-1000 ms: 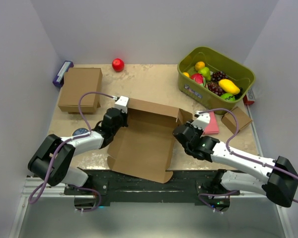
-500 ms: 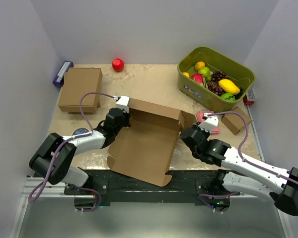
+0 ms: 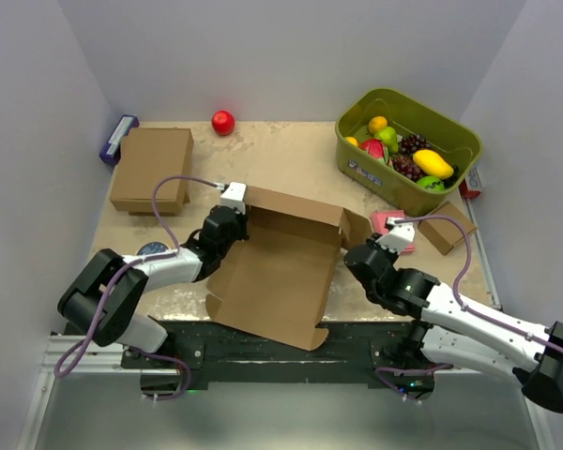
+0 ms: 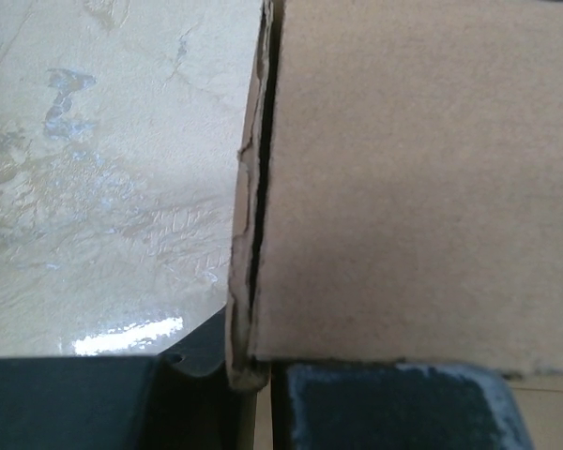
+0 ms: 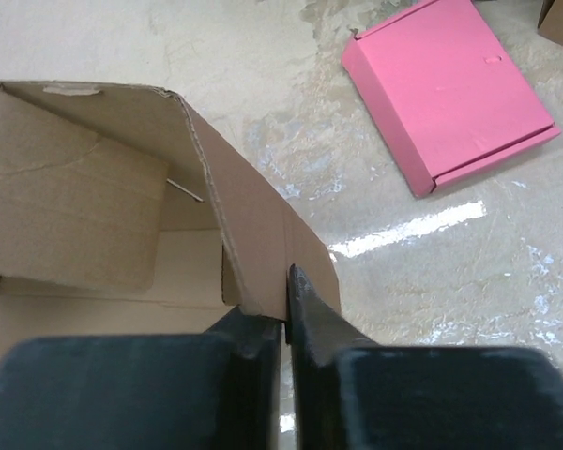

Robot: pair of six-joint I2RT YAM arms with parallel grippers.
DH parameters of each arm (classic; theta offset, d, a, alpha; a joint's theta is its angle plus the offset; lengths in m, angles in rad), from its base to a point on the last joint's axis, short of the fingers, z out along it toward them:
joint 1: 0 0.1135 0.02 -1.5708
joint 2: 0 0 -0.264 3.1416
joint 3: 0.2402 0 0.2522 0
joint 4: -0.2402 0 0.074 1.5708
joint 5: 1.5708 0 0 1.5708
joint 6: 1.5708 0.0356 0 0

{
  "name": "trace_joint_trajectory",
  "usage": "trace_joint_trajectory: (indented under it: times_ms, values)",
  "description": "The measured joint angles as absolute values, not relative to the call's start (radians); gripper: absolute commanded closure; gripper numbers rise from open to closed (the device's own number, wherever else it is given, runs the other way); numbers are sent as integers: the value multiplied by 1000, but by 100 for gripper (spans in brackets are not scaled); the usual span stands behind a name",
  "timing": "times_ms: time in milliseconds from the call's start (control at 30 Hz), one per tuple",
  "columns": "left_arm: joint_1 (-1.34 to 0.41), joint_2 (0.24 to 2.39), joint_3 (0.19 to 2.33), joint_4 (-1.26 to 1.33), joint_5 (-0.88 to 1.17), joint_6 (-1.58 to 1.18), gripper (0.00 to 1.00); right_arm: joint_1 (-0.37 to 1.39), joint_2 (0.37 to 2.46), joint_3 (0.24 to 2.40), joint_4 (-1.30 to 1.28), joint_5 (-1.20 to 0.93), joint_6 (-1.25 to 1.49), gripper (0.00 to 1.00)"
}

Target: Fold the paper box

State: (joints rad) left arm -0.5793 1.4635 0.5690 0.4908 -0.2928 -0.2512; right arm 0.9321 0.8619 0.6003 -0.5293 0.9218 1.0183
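Note:
The paper box (image 3: 277, 272) is a brown corrugated mailer lying open in the middle of the table, its far and side walls partly raised. At the box's left far corner, my left gripper (image 3: 233, 217) is shut on the left wall. In the left wrist view that wall's doubled edge (image 4: 249, 234) runs down between the dark fingers (image 4: 394, 408). My right gripper (image 3: 350, 251) is shut on the right side flap. In the right wrist view the flap (image 5: 263, 244) is pinched between the two fingertips (image 5: 305, 305), with the box's inside (image 5: 84, 206) to the left.
A closed brown box (image 3: 153, 169) sits at the far left, with a purple item (image 3: 118, 138) beside it. A red ball (image 3: 223, 122) lies at the back. A green bin (image 3: 357, 164) of fruit stands far right. A flat pink box (image 5: 450, 89) and a small cardboard cube (image 3: 448, 226) lie right of the right gripper.
My right gripper has closed on the box's right flap, and that arm has swung back toward the near right. The box has shifted slightly. The left gripper keeps its hold.

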Motion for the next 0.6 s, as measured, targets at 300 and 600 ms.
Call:
trace_joint_trajectory:
  times_ms: [300, 600]
  values:
    - [-576, 1390, 470, 460, -261, -297, 34, 923, 823, 572, -445, 921, 963, 20]
    - [-577, 1113, 437, 360, -142, -341, 19, 923, 686, 638, -457, 843, 921, 16]
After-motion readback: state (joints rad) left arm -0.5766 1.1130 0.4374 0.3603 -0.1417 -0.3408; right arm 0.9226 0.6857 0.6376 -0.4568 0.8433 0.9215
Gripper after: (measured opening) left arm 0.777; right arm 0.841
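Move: Held between the nearly shut left fingers is the paper box's far left corner, right at the fingertips. From that hand the red apple lies some 28 cm ahead and 5 cm left, the brown carton about 17 cm ahead and 22 cm left, both roughly 6 to 10 cm lower. The right fingers hold the near end of the box's right side flap, whose middle is about 4 cm ahead; the pink box lies some 6 cm ahead and 11 cm right, 11 cm below. Letting go with both hands together: the left fingers spread wide off the far left corner while that hand draws back about 5 cm towards its base, dipping 2 cm first, then rising to end some 3 cm higher, its left side rolling down slightly. The right fingers open wide off the side flap and that hand lifts about 5 cm nearly straight up, tipping slightly upward. ##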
